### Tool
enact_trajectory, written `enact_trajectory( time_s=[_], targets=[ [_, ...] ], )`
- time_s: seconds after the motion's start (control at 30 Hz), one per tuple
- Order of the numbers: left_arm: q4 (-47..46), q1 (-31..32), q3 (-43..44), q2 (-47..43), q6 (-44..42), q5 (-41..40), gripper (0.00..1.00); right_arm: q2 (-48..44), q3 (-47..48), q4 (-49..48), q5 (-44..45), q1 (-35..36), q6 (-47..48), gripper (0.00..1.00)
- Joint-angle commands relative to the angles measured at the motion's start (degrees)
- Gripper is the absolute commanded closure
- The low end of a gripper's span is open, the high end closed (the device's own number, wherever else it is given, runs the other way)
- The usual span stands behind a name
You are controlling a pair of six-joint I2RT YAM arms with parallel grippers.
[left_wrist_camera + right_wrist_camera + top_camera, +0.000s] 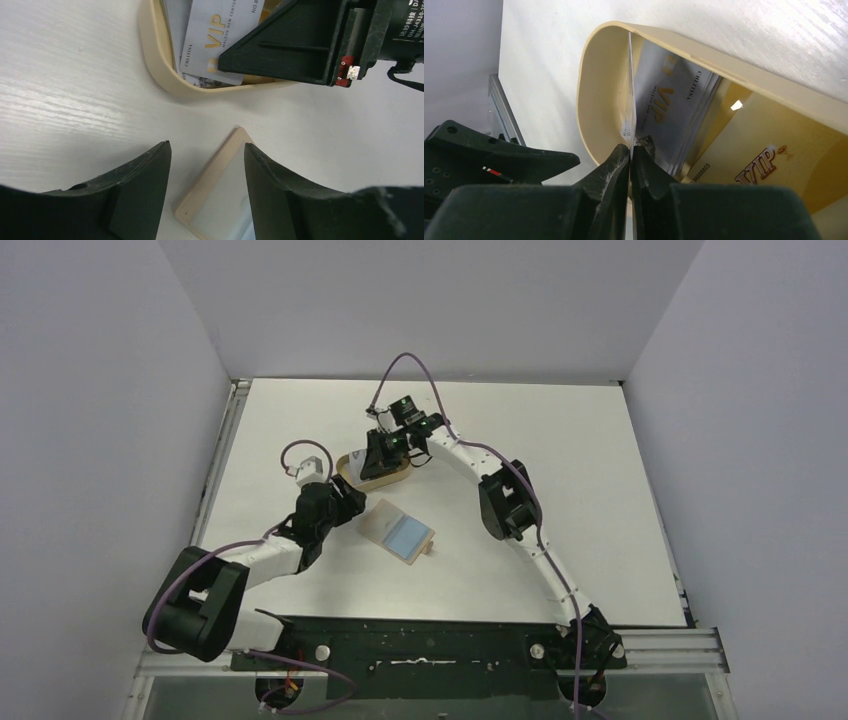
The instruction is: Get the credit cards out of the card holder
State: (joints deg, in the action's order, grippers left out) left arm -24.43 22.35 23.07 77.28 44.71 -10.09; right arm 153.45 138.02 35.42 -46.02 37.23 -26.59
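The tan card holder (398,531) lies open on the table with a light blue credit card (407,533) in its right half. My left gripper (349,503) hangs just left of it. Its jaws are open in the left wrist view (207,145), with a corner of the card holder (210,182) between them and nothing gripped. My right gripper (630,147) is shut on a thin pale card (631,100) that stands edge-on over the oval tray (591,90).
The oval tan tray (372,472) sits behind the card holder and holds a grey VIP card (669,107) and a gold VIP card (769,155). My right gripper's black body (300,45) hangs over the tray. A metal rail (222,455) borders the table's left edge.
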Motion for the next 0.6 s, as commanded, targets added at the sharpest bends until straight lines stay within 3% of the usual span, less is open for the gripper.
enact_trajectory(
  time_s=[0.0, 0.07, 0.13, 0.23, 0.33, 0.5, 0.57],
  targets=[
    [-10.34, -0.41, 1.20, 2.39, -3.87, 3.49, 0.41, -0.84, 3.57, 0.61, -0.53, 0.65, 0.70, 0.92],
    [-11.97, -0.46, 2.58, 4.07, -4.66, 3.78, 0.37, -1.13, 3.58, 0.89, -0.80, 0.65, 0.98, 0.88],
    [-13.27, -0.46, 4.04, 5.68, -5.30, 4.13, 0.29, -1.65, 3.53, 1.51, -1.14, 0.69, 1.44, 0.77],
    [-16.37, -0.46, 5.44, 8.31, -5.20, 3.88, 0.10, -3.33, 1.60, 0.89, -2.29, 0.43, 2.01, 0.41],
    [-18.90, -0.46, 6.90, 11.00, -5.20, 3.57, 0.06, -7.74, -1.35, -0.79, -2.42, -0.35, 2.92, 0.16],
    [-20.31, -0.46, 9.15, 13.14, -5.61, 2.84, 0.04, -16.93, -6.70, -5.10, -2.17, -4.25, 2.30, 0.01],
    [-20.25, -0.45, 9.61, 13.09, -5.81, 2.23, 0.04, -20.43, -8.47, -5.27, -1.05, -5.64, 3.08, 0.00]
  ],
)
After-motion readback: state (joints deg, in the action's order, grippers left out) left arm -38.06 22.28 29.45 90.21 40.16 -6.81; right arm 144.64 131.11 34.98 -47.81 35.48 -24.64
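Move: The right hand still holds a silver credit card; the silver pile lies about 1 cm ahead, 2 cm left and 3 cm below. The tray's middle is about 2 cm ahead and 2 cm right of that hand, the gold cards 3 cm ahead and 5 cm right. From the left hand, the tray is some 8 cm ahead and 3 cm right, the card holder 8 cm back and 8 cm right, both about 4 cm lower. Right hand releases the card, then rises 5 cm; left, opening wider, goes forward-right some 5 cm towards the tray. ##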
